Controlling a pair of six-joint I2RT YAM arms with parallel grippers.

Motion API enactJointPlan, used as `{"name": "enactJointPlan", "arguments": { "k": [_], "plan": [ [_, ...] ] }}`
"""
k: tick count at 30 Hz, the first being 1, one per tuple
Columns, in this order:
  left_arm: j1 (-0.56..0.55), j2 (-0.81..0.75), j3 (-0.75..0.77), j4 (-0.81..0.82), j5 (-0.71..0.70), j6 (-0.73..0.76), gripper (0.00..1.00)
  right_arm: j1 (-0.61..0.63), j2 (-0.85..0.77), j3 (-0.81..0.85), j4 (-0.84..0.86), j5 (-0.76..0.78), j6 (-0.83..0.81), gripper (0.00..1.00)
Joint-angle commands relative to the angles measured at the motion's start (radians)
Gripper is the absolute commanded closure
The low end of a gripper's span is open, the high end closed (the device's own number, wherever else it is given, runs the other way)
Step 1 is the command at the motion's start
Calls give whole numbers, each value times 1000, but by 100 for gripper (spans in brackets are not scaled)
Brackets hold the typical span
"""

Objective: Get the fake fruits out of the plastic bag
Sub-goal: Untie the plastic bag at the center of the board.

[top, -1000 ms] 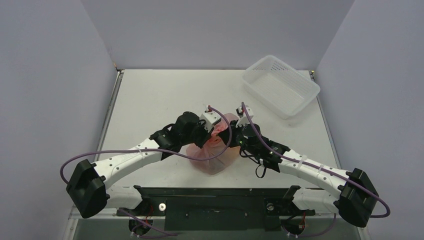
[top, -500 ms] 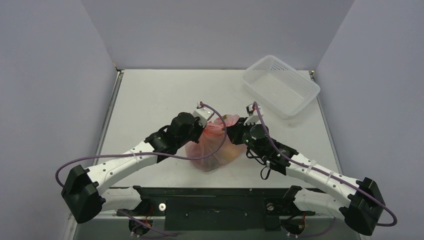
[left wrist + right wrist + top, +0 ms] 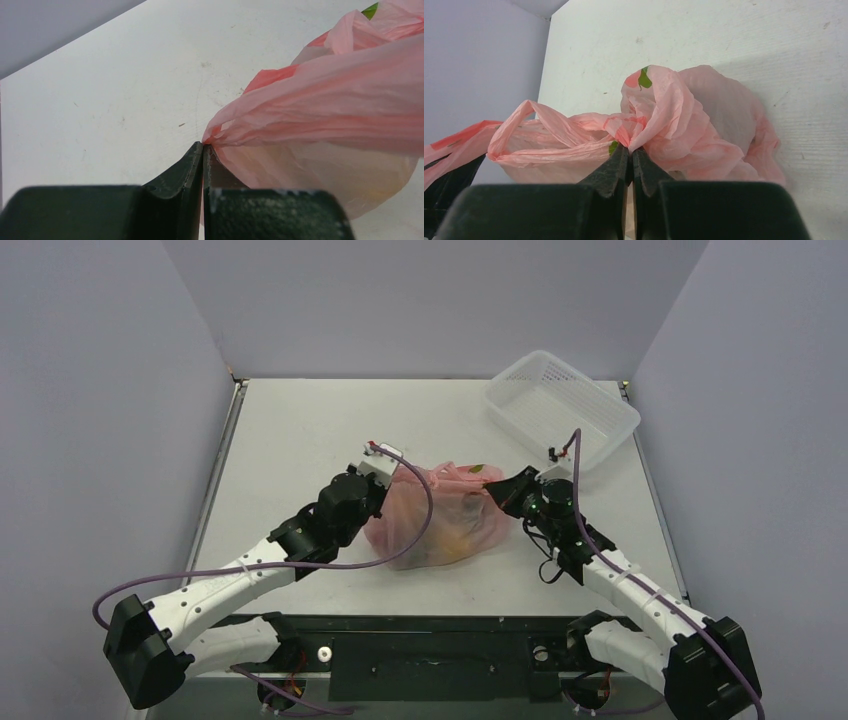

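Note:
The pink plastic bag (image 3: 440,518) lies mid-table, stretched sideways between my two grippers. My left gripper (image 3: 385,476) is shut on the bag's left edge; in the left wrist view its tips (image 3: 203,146) pinch a pink fold of the plastic bag (image 3: 330,100). On the other side, my right gripper (image 3: 497,492) is shut on the bag's right rim, and the right wrist view shows its tips (image 3: 630,149) clamping gathered film of the plastic bag (image 3: 674,115). A yellow-orange fake fruit (image 3: 458,540) shows dimly through the film; other fruits are hidden inside.
A white perforated basket (image 3: 562,410) stands at the back right corner, apart from the bag. Purple cables loop over both arms. Grey walls close in the table on three sides.
Both grippers have pulled apart, the left going left and the right going right, and the bag has spread from a bunched heap into a wide, stretched shape.

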Motion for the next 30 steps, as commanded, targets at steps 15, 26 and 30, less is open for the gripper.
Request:
{"name": "enactJointPlan", "arguments": {
  "k": [15,26,30],
  "plan": [
    [1,-56,-13,116,80,28,100,342,-117,304,-355,246,-590,47],
    [2,-60,-24,120,62,27,100,712,80,166,-54,656,-1281,35],
    [2,-64,-21,121,69,26,100,719,42,33,113,594,-1401,30]
  ]
}}
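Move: My right hand, still shut on the right end of the bag's gathered mouth, has the bag's full body about 8 cm back, 9 cm to its left and 7 cm below. The middle of the mouth lies some 7 cm to its left, barely ahead, at about its height. The white basket is roughly 16 cm farther out, 16 cm to the right and 12 cm lower. From my left hand, the bag's body is about 8 cm back, 8 cm right and 9 cm below. I open my right hand and let go of the mouth's right end, lift about 8 cm while drawing back and left, then drop again to the starting height beside the bag's near side, some 8 cm back and 8 cm left overall. On the way I roll the wrist about 80 degrees, left side down, fingers spreading wide. My left hand keeps its pinch almost still. ##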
